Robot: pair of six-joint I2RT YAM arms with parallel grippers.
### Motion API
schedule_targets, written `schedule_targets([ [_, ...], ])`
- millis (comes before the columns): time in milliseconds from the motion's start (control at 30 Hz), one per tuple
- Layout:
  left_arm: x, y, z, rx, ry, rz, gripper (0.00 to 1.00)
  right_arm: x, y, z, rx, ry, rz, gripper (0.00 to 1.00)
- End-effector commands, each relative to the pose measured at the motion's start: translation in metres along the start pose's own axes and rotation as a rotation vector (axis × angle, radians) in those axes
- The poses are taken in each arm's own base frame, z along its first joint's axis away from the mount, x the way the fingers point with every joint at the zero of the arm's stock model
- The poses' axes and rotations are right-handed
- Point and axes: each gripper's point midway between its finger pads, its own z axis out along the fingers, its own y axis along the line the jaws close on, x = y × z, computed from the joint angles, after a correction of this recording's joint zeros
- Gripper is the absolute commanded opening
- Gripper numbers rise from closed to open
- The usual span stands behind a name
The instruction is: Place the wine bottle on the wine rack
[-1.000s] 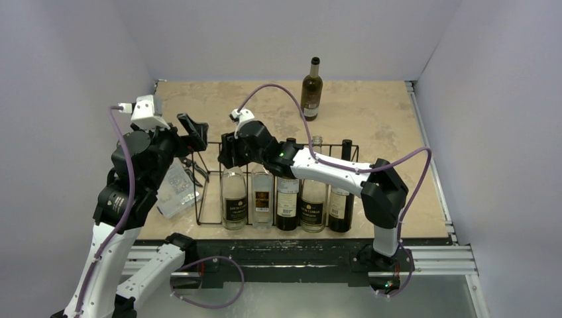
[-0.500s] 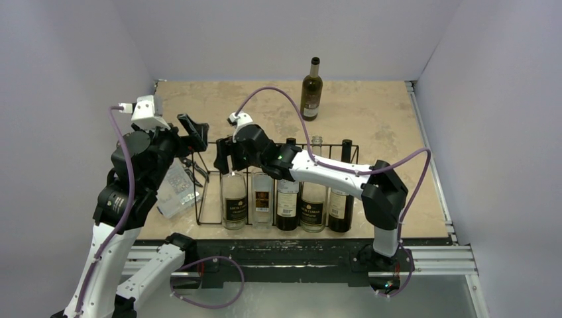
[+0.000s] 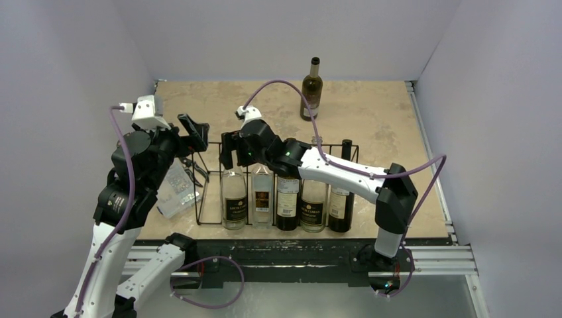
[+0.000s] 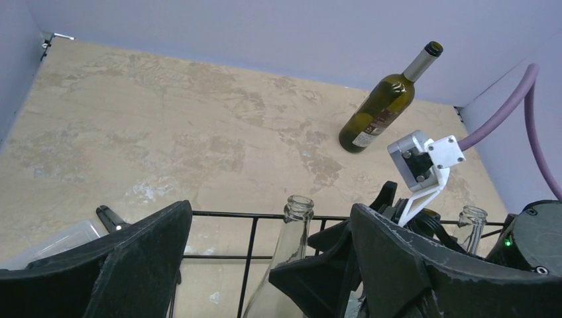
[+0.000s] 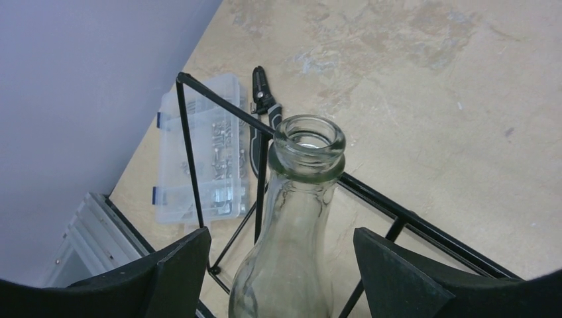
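Note:
The black wire wine rack (image 3: 200, 199) stands near the table's front edge and holds several upright bottles. Its leftmost bottle is a clear glass wine bottle (image 3: 233, 199). My right gripper (image 3: 228, 151) is open around this bottle's neck (image 5: 308, 142), with a gap on both sides and its fingers (image 5: 179, 265) off the glass. My left gripper (image 3: 193, 132) hangs open and empty just left of the rack's top rail (image 4: 225, 214). From there I see the clear neck (image 4: 298, 215) and the right gripper's finger (image 4: 325, 271) ahead. An olive-green wine bottle (image 3: 311, 89) stands alone at the back.
A small clear plastic organiser box (image 3: 177, 192) lies left of the rack, with a black hand tool (image 5: 262, 96) beside it. Purple cables loop over the right arm. Walls close in the left, back and right sides.
My right gripper has opened and let go of the clear bottle's neck, and its arm has lifted slightly. The bottle stays upright in the rack. The left arm has not visibly moved.

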Motion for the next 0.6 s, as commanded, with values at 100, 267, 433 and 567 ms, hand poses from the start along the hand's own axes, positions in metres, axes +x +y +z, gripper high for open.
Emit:
schedule_targets([
  [100, -0.007, -0.005, 0.001, 0.019, -0.026, -0.014, 0.89, -0.037, 0.012, -0.033, -0.010, -0.084, 0.008, 0.83],
  [267, -0.006, -0.006, 0.003, 0.019, -0.019, -0.014, 0.89, -0.051, 0.026, -0.049, -0.083, -0.126, -0.043, 0.82],
  [433, -0.005, -0.005, 0.004, 0.017, -0.016, -0.014, 0.89, -0.056, 0.031, -0.059, -0.127, -0.151, -0.075, 0.82],
  [567, -0.006, -0.006, 0.003, 0.017, -0.013, -0.014, 0.89, -0.062, 0.036, -0.070, -0.169, -0.189, -0.096, 0.83],
])
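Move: The green bottle still to be fetched stands about 27 cm ahead and 25 cm to the right of my right hand, its middle some 8 cm lower. The clear bottle I have already let go of has its middle about 10 cm back, 1 cm left and 9 cm below, with the label bottle 8 cm to its right. The empty end slot lies some 7 cm left and 8 cm back. From my left hand the green bottle is about 30 cm ahead and 31 cm right, well below. I lift my right hand clear of the clear bottle's neck, fingers staying wide open: first easing a little to the right, then climbing faster, about 6.5 cm up in all and 2 cm right. My fingers tip up by some 5 to 10 degrees as I leave the rack. ##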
